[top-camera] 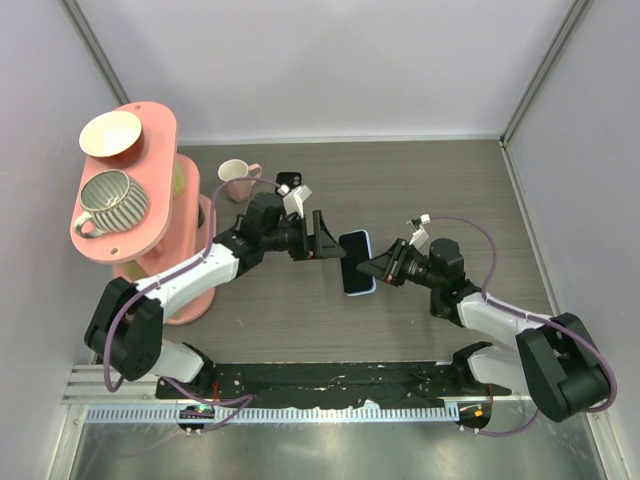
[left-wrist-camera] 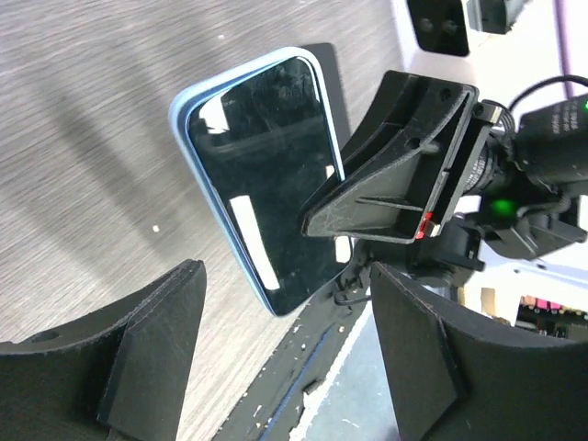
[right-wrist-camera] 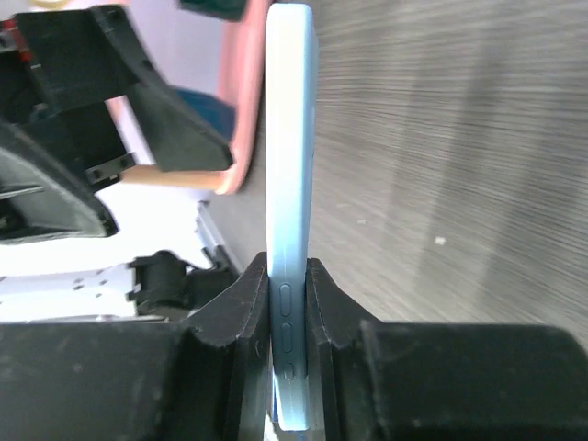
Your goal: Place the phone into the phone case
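Note:
The light-blue phone [top-camera: 357,262] hangs just above the table's middle, its black screen [left-wrist-camera: 266,175] facing my left wrist camera. My right gripper [top-camera: 374,268] is shut on it, one finger [right-wrist-camera: 246,312] on each flat face, with the side buttons between them [right-wrist-camera: 287,303]. My left gripper [top-camera: 326,242] stands open just left of the phone and touches nothing; its fingers [left-wrist-camera: 152,354] are wide apart around an empty gap [left-wrist-camera: 294,367]. A black rounded piece [top-camera: 289,180] behind my left wrist may be the phone case; most of it is hidden.
A pink two-tier stand [top-camera: 150,240] at the left carries a cream bowl [top-camera: 110,133] and a striped mug [top-camera: 112,198]. A pale pink mug [top-camera: 235,180] sits beside it. A black strip [top-camera: 330,380] runs along the near edge between the arm bases.

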{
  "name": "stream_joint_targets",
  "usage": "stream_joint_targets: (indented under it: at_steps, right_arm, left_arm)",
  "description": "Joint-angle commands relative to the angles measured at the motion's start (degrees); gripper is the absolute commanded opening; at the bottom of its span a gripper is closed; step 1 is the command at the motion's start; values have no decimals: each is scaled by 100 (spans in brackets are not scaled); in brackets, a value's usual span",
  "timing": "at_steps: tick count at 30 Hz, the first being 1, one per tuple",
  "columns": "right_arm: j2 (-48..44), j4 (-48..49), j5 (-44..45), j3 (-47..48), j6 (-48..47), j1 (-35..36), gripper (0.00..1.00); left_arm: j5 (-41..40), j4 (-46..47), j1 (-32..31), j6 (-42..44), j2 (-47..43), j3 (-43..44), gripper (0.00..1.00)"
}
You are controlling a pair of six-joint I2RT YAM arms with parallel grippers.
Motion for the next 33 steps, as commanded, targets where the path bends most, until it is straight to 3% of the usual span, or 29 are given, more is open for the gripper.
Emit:
stream_joint_targets:
  at_steps: [1,8,15,22,27,31,33]
  right_arm:
    - [-442,1532,-1104,-20,722,-36,1]
    - [-74,3921,-1676,-284,2155,-36,1]
    - [1059,6252,-1765,-618,3429,-36,1]
    - [1299,6359,-1695,-688,3360,-36,3]
    - [1298,6351,-1747,-645,3431,-36,8]
    - [1439,6359,-1704,-706,3352,-36,12]
    - [1474,6359,-1703,-715,3352,-36,16]
  left_arm:
    - [503,279,18,92,-363,-82,77]
    - [1074,1868,27,-716,-574,-716,79]
    - [1356,3416,27,-1585,-408,-1094,68]
    - [1452,4024,27,-1991,-127,-1384,34]
    - [1426,4542,27,-2211,40,-1534,19]
    - [1479,4692,27,-2325,155,-1481,0]
    - [1488,4674,27,-2317,155,-1455,0]
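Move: The phone, lying in its case with the right gripper holding the right long edge, is about 6 cm to the right, 5 cm back and 5 cm below the open, empty left hand; from the right hand its middle is some 3 cm left, 1 cm ahead and 1 cm lower. The left hand itself is about 9 cm left, 6 cm ahead and 4 cm above the right. On the table, 14 cm below the left hand, a spare phone lies 12 cm left and 13 cm ahead of it. The left fingers close on the free left long edge of the cased phone and pinch it, after that hand has drawn back about 3 cm and a little up, its fingertips tipping up some 20 degrees. Meanwhile the right hand, keeping its grip, raises the case towards the left hand to a peak of 8 cm and settles to about 5 cm up, going 4 cm back and 2 cm left and tipping its fingers up some 25 degrees with a slight counter-clockwise turn. ##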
